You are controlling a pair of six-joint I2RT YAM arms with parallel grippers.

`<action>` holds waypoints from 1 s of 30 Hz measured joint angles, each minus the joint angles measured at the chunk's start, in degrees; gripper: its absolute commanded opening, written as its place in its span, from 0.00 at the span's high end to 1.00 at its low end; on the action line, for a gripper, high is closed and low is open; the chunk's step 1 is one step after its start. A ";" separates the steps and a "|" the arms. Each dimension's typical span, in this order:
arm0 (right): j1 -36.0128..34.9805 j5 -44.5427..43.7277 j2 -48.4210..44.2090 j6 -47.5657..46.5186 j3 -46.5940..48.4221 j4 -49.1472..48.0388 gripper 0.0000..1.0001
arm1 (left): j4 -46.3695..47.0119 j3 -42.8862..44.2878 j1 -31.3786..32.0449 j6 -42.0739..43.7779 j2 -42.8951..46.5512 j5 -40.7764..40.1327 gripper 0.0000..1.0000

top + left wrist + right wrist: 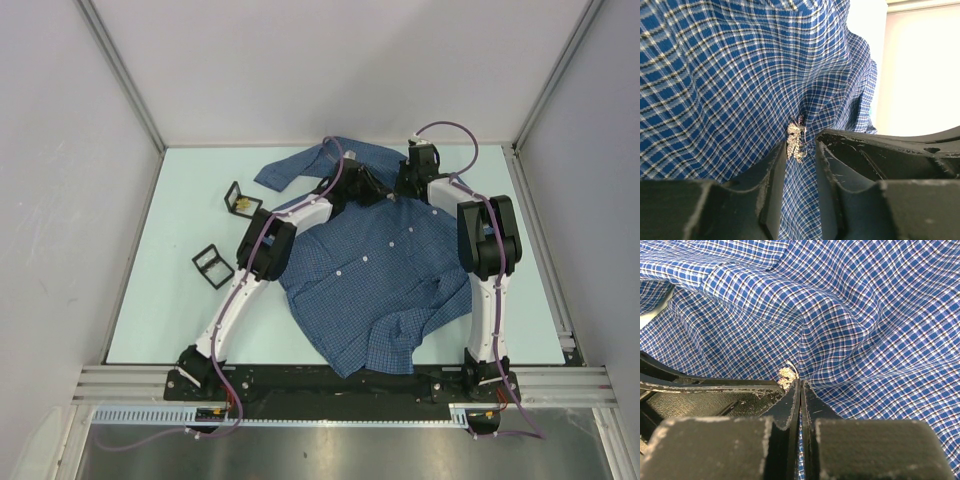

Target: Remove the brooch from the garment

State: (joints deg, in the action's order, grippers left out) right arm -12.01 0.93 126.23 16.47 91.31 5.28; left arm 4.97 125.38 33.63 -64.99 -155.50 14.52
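The garment [380, 280], a blue checked shirt, lies spread on the table, its collar end at the far side. The brooch [796, 140], small, silvery and sparkly, is pinned where the cloth puckers. My left gripper [801, 146] stands open, its two fingertips either side of the brooch with a gap between them. My right gripper [801, 385] is shut on a fold of the garment [865, 315] right beside the brooch [786, 374]. From above, the left gripper [370, 187] and right gripper [402, 190] meet near the collar; the brooch is too small to make out there.
Two small black open frames [241, 203] [211, 266] stand on the pale table [190, 300] left of the shirt. Grey walls close in the table on three sides. One finger of the left gripper [715, 390] fills the lower left of the right wrist view.
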 measured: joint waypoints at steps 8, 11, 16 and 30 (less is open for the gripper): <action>0.11 0.11 0.00 0.02 0.00 0.00 1.00 | 1.92 -0.20 0.02 -0.74 -0.22 0.87 0.71; 0.13 0.24 0.00 0.02 0.00 0.00 1.00 | 3.45 -0.63 0.02 -1.03 -0.22 0.96 0.75; 0.15 0.22 0.00 0.02 0.00 0.02 1.00 | 3.74 -0.92 0.02 -1.05 -0.22 1.14 0.78; 0.35 0.20 0.00 0.00 0.00 0.02 1.00 | 5.22 -2.82 0.07 -1.05 -0.22 1.14 0.92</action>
State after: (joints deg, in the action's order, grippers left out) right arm -11.66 1.13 126.23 16.47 91.31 5.30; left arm 10.20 122.56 33.69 -66.04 -155.72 15.66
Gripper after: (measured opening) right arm 0.009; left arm 0.134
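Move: The brooch lies just off the left hand's slightly parted fingertips, about 1 cm ahead, 1 cm to the right and 1 cm lower. The right hand's shut tips, on the cloth beside it, are some 3 cm to the left hand's right and 1 cm farther out; from them the brooch is about 2 cm left and level ahead. One shirt button is roughly 11 cm back and 1 cm right of the left hand, another about 8 cm back and 6 cm right. The left fingertips close around the near end of the brooch, narrowing from about a third open to nearly shut. The left hand first lifts about half a centimetre with a slight drift to the right, then sinks about 1 cm, hardly turning. The right hand stays in place, shut tips still on the cloth beside the brooch. ##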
